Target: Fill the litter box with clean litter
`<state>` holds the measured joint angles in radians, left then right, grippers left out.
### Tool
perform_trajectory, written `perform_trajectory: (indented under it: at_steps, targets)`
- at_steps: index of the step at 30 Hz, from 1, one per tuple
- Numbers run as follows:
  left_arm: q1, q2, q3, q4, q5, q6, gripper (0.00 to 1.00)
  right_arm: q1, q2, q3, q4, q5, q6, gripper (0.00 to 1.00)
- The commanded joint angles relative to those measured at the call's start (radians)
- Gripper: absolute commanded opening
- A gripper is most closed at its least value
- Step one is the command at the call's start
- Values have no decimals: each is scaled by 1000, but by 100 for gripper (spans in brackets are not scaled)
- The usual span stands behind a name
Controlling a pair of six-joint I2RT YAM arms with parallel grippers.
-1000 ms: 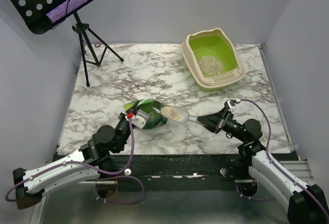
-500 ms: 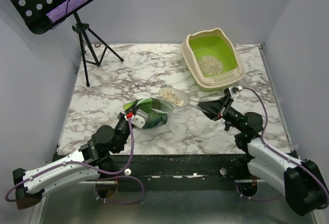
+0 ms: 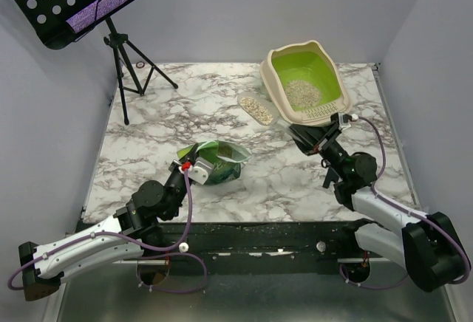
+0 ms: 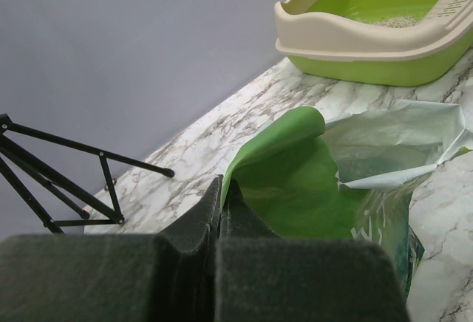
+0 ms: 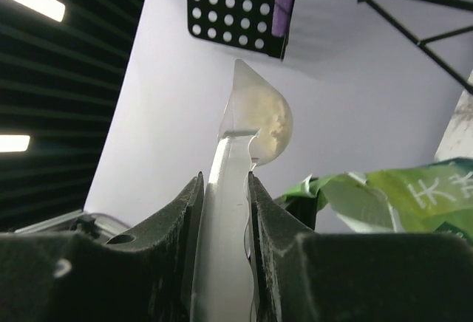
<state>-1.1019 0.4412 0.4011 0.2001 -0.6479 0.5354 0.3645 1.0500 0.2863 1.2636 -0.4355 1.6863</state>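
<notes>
The litter box (image 3: pixel 270 78), beige-rimmed and lime-green inside, stands at the back right with a patch of clean litter (image 3: pixel 301 93) on its floor. Just left of it a clear plastic scoop (image 3: pixel 256 109) hangs above the table, loaded with granules, and my right gripper (image 3: pixel 297 132) is shut on its handle (image 5: pixel 225 211). In the right wrist view the scoop bowl (image 5: pixel 260 119) rises above my right gripper (image 5: pixel 224 182). The green litter bag (image 3: pixel 218 161) lies at the front centre, mouth open. My left gripper (image 4: pixel 222 189) is shut on the bag's upper lip (image 4: pixel 288 167).
A black perforated music stand (image 3: pixel 74 1) on a tripod (image 3: pixel 129 71) stands at the back left, its legs on the marble table (image 3: pixel 185 108). Grey walls close the scene on three sides. The litter box rim (image 4: pixel 347 38) lies beyond the bag in the left wrist view.
My right arm has carried the loaded scoop from the bag's mouth up and back, to just left of the litter box. The left arm and bag have stayed put.
</notes>
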Motion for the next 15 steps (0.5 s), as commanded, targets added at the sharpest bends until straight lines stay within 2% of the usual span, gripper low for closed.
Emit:
perform_trajectory:
  at_steps: [1,8,10,15]
  targets:
    - [2,-24,2,81,-52,20,0,-9,25,28,14,182,-100,1]
    - [2,-39,2,78,-38,14,0,-54,90,77,-20,310,-243,1]
    - [2,-45,2,76,-33,12,0,-91,137,96,-3,308,-225,1]
    - [2,-45,2,73,-22,6,0,-191,335,138,161,285,-163,1]
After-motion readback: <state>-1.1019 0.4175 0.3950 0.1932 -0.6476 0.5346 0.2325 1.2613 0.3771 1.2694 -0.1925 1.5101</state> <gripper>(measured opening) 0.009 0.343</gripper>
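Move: The litter box's middle lies about 30 cm ahead of the right hand, some 10 cm to its right and roughly 22 cm lower; this hand holds the loaded scoop, which points ahead-left. The litter bag stands about 25 cm to the right hand's left, level with it fore and aft, and the small black piece on the table about 17 cm right and 4 cm back. From the left hand the litter box is some 32 cm ahead and 42 cm to the right. The right arm carries the scoopful of litter forward about 10 cm and some 5 cm to the right, speeding up and sinking slightly, its fingers keeping their grip on the handle while the wrist turns roughly 25 degrees clockwise to swing the bowl from beside the litter box's left rim in over it. The left hand stays where it is and keeps the edge of the bag pinched in its closed fingers. ##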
